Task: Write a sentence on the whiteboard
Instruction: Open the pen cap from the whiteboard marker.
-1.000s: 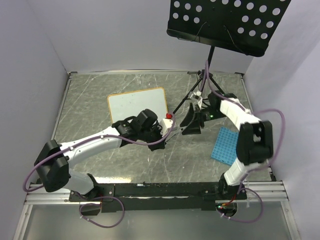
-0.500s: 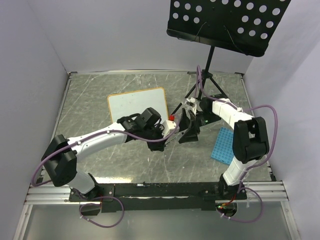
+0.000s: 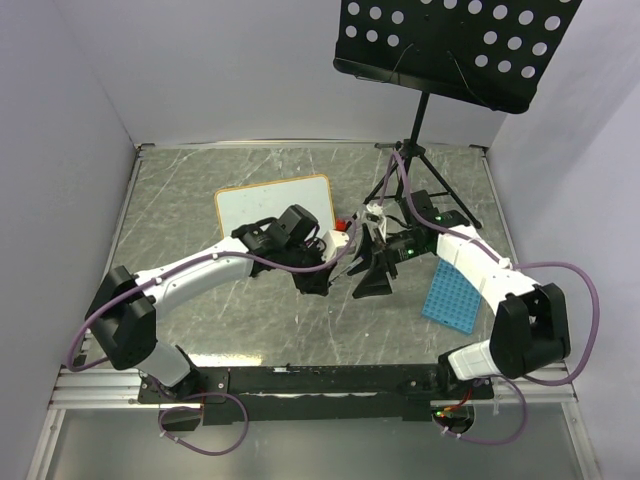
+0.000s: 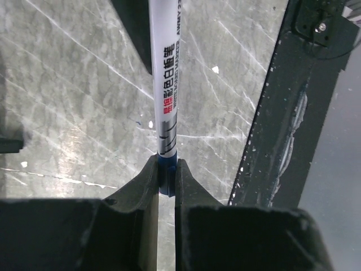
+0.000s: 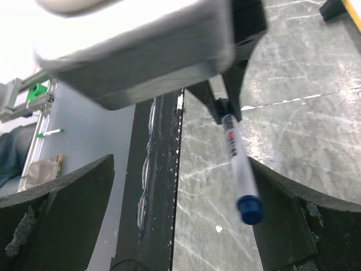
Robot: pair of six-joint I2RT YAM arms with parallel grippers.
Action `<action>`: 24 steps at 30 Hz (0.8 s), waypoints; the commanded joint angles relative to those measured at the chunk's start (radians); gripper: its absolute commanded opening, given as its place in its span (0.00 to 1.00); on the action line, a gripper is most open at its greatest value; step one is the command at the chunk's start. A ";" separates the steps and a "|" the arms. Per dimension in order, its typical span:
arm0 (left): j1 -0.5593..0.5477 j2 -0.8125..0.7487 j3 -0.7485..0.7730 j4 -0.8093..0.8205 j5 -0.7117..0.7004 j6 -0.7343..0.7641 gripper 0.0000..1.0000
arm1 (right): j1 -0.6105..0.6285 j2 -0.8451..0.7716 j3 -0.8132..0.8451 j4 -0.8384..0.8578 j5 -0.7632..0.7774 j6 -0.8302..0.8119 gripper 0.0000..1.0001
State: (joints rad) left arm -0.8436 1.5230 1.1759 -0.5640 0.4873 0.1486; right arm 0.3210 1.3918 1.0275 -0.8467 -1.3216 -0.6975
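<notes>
The whiteboard (image 3: 270,204) lies flat at the back left of the table. Its visible face is plain white, and the sentence is out of view. My left gripper (image 3: 318,272) (image 4: 167,172) is shut on the blue tail end of a white marker (image 4: 167,79), which points away from it above the table. My right gripper (image 3: 368,274) (image 5: 180,226) stands wide open just right of the left one. In the right wrist view the marker (image 5: 237,158) with its blue cap (image 5: 249,209) hangs between the fingers (image 5: 62,209), close to the right-hand one and not touching either.
A black perforated music stand (image 3: 450,45) rises at the back right, its tripod legs (image 3: 405,180) spread on the table behind my right arm. A blue grid tray (image 3: 452,292) lies at the right. The black front rail (image 4: 293,113) (image 5: 158,186) runs well clear of both grippers.
My right arm has swung left and forward to the left gripper, and its jaws have opened fully. The left gripper has barely moved with the marker still in it.
</notes>
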 commanded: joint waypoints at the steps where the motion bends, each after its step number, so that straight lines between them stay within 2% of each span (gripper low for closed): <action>1: 0.003 -0.007 0.030 -0.014 0.069 0.023 0.01 | 0.007 0.029 0.034 0.057 -0.039 0.058 0.95; 9: 0.005 0.014 0.039 -0.034 0.105 0.039 0.01 | 0.013 0.070 0.055 0.054 -0.070 0.092 0.72; 16: 0.003 0.037 0.048 -0.027 0.125 0.037 0.01 | 0.015 0.107 0.068 0.051 -0.093 0.108 0.58; 17: 0.003 0.039 0.051 -0.027 0.126 0.037 0.01 | 0.012 0.111 0.068 0.055 -0.093 0.115 0.52; 24: 0.001 0.045 0.060 -0.027 0.112 0.037 0.01 | 0.024 0.139 0.083 0.020 -0.096 0.090 0.43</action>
State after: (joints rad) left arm -0.8410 1.5646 1.1900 -0.6094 0.5827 0.1642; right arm 0.3298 1.5249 1.0630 -0.8154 -1.3594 -0.5961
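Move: The marker stands out from the left fingers, which already pinch its blue cap; its middle is about 4 cm right, 3 cm up and 1 cm ahead of that hand. From the wide-open right hand, the marker's middle lies some 4 cm left, 2 cm ahead and 2 cm lower. The whiteboard is roughly 22 cm left, 19 cm ahead and 17 cm below the right hand; the blue pad is about 24 cm right, straight beside, 18 cm lower. The marker's bare tail end is brought between the right fingers: the left hand, keeping its pinch on the cap, eases back about 1.5 cm and slightly down, while the right creeps forward, left and down about 1 cm each way, rolling some 10 degrees about its leftward-pointing fingers. The right fingers close from wide open to just under half around the barrel, not yet shut on it. ##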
